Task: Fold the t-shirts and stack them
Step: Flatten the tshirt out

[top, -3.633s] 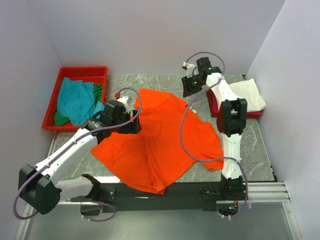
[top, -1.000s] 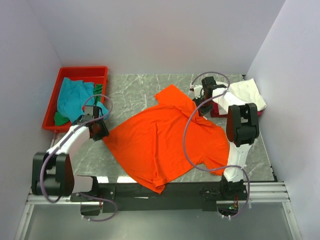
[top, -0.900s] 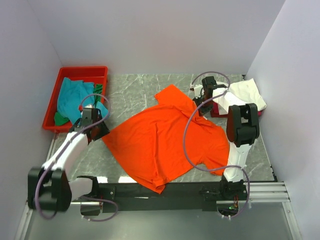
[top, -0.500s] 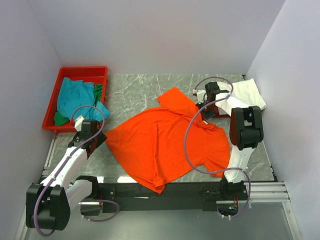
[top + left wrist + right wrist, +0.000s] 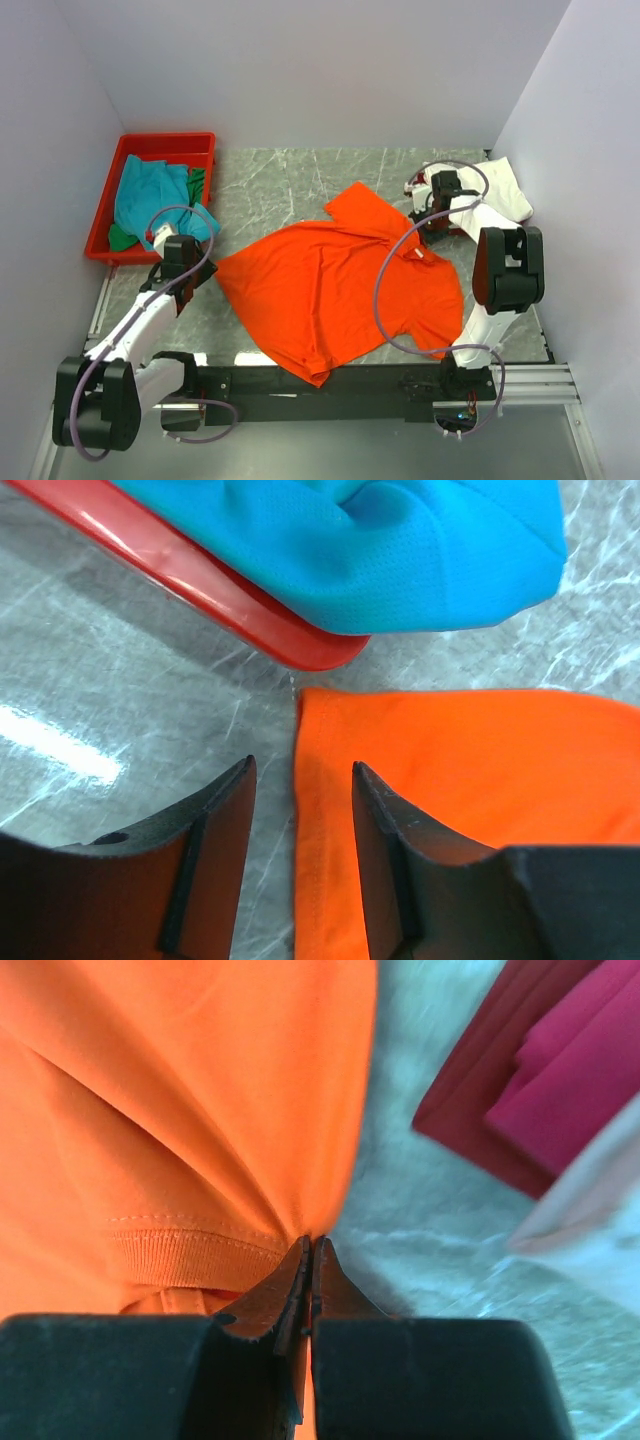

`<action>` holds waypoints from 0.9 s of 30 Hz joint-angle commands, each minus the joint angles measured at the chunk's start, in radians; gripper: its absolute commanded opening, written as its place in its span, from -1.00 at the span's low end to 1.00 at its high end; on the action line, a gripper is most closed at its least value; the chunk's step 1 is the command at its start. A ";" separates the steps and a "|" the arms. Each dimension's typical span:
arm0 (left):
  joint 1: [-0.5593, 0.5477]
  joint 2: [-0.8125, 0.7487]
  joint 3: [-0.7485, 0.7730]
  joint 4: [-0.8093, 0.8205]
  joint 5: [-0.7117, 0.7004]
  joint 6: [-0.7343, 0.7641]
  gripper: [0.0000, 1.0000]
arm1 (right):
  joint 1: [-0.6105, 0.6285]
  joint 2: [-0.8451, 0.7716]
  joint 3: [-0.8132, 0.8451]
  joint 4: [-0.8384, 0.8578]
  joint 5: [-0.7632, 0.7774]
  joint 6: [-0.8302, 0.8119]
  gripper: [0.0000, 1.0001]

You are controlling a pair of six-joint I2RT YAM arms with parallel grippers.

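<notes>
The orange t-shirt (image 5: pixel 340 290) lies spread on the table, a little crumpled near its collar. My right gripper (image 5: pixel 427 222) is shut on a fold of the orange cloth by the ribbed collar (image 5: pixel 190 1255), and its tips (image 5: pixel 311 1242) pinch the cloth low over the table. My left gripper (image 5: pixel 197 270) is open at the shirt's left corner; the orange edge (image 5: pixel 325 780) lies between its fingers (image 5: pixel 225 820), untouched. A teal t-shirt (image 5: pixel 150 195) and a green one (image 5: pixel 197 183) lie in the red tray. A white t-shirt (image 5: pixel 500 185) sits on a magenta one (image 5: pixel 580 1070) at the right.
The red plastic tray (image 5: pixel 165 142) stands at the back left, and its corner (image 5: pixel 300 655) is just ahead of my left gripper. The folded stack is close to the right of my right gripper. Walls enclose the table on three sides.
My right gripper has moved right toward the stack, dragging the orange shirt with it. My left arm has drawn back from on the shirt to its left corner, open.
</notes>
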 commanded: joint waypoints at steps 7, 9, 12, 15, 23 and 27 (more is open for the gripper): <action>-0.036 0.049 0.019 0.099 0.025 0.036 -0.07 | -0.106 -0.121 -0.094 0.016 0.003 -0.051 -0.97; -0.045 0.066 0.036 0.112 0.035 0.053 -0.07 | -0.127 -0.128 -0.101 0.012 -0.008 -0.060 -0.97; -0.051 0.109 0.060 0.138 0.075 0.087 -0.07 | -0.157 -0.136 -0.109 0.001 -0.021 -0.073 -0.98; -0.063 0.182 0.112 0.141 0.117 0.136 -0.07 | -0.170 -0.144 -0.120 -0.004 -0.028 -0.079 -0.97; -0.087 0.326 0.195 0.157 0.103 0.208 -0.06 | -0.213 -0.142 -0.134 -0.007 -0.046 -0.093 -0.97; -0.091 0.395 0.220 0.164 0.106 0.220 -0.08 | -0.219 -0.138 -0.132 -0.008 -0.054 -0.094 -0.97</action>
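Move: Just ahead of the open left hand lies the orange t-shirt's left corner, about 4 cm forward, 2 cm to the right and some 4 cm below; the red bin's middle is roughly 16 cm forward and 11 cm left of that hand. The right hand holds the shirt's edge beside the ribbed collar; bare table some 4 cm back and 7 cm right awaits it. The folded stack's middle is about 10 cm ahead and 11 cm right. Dragging the pinched shirt edge, the right hand draws back a little and then swings right, about 6.5 cm right and 4 cm back in all, fingers still shut on it. The left hand follows the shifting left corner with fingers still half open, first easing right, then going forward and right, some 5 cm forward, 4.5 cm right and 2 cm down, turning about 15 degrees clockwise. ##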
